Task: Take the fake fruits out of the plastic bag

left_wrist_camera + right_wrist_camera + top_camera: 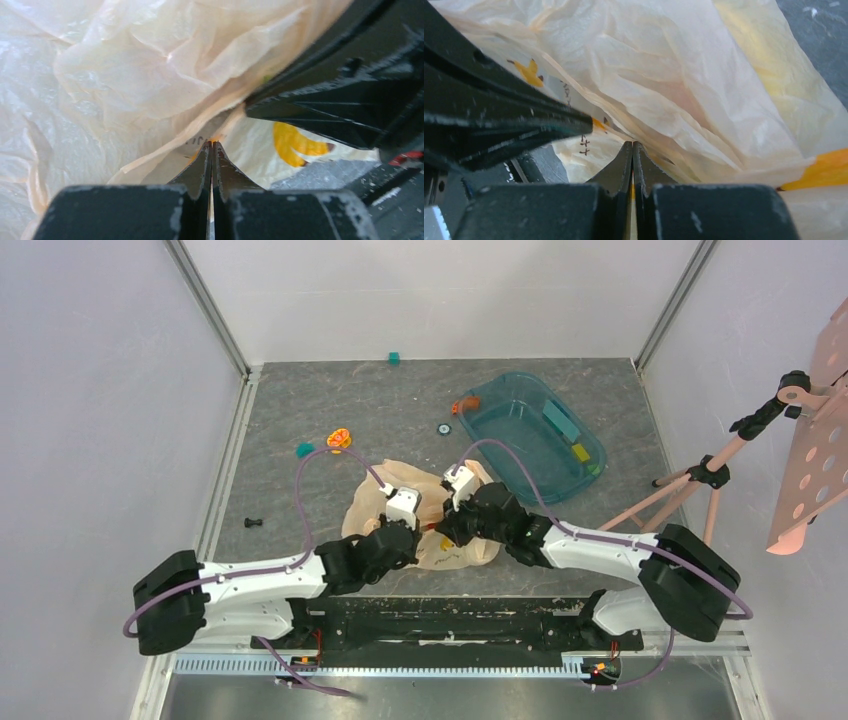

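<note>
The plastic bag [470, 551] lies crumpled on the table between my two arms, pale peach with orange printed marks [294, 144]. My left gripper [212, 143] is shut, its tips pinching a folded rim of the bag [150, 75]. My right gripper [632, 143] is shut too, pinching the bag [664, 75] film close beside the left one. From above, the left gripper [414, 532] and right gripper [446, 529] nearly meet over the bag. The fake fruits are hidden inside. Only a yellowish glow [764, 65] shows through the film.
A teal tub [497, 390] with coloured blocks stands at the back right. An orange-yellow ring toy [339, 439] and a teal block [305, 449] lie behind the bag. A small black piece [254, 524] lies left. A pink tripod stand [700, 480] leans in at the right.
</note>
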You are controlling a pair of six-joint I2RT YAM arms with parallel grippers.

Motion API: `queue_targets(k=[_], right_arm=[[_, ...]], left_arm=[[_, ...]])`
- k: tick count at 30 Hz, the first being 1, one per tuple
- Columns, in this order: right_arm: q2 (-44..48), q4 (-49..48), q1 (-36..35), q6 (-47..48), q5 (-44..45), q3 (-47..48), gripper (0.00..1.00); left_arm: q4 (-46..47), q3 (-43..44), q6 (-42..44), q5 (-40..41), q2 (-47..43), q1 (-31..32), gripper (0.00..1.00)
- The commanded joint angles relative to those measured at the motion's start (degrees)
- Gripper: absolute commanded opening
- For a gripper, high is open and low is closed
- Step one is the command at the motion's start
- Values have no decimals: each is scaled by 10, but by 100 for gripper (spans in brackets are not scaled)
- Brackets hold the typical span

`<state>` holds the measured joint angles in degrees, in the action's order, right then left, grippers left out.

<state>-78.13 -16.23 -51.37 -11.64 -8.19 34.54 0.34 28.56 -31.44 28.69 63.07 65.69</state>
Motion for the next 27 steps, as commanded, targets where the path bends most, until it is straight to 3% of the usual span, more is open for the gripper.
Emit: queue_targets(k=[1, 10, 27], right_arm=[[28, -11, -6, -21, 55, -34, 1], [54, -20, -29, -52, 104, -106, 0], [68, -24, -54, -76, 131, -162, 0]], left_arm=[[27, 18, 18, 65, 29, -12, 2], [60, 55, 47, 62, 120, -42, 2], [114, 157, 128, 81, 197, -125, 2]])
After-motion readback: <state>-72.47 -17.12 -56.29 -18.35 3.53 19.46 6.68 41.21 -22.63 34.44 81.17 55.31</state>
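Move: Both hands are already at the bag's rim, tips about 6 cm apart. The bag's middle lies roughly 7 cm ahead of the left hand and 5 cm below; a red fruit shows in the mouth, about 4 cm ahead and 3 cm right of that hand. From the right hand, the same fruit is some 3 cm left and 1 cm ahead, 5 cm down; the teal basin's middle is about 22 cm right and 23 cm ahead. Both closed grippers keep their pinch on the bag's rim and draw it apart. The left dips about 3 cm, then rises while pushing steadily forward some 10 cm over the bag towards its far side, turning about 10 degrees counter-clockwise; the right sinks about 7 cm while pulling right and back, away from the left hand, to the bag's near right corner, slowing as it goes. ##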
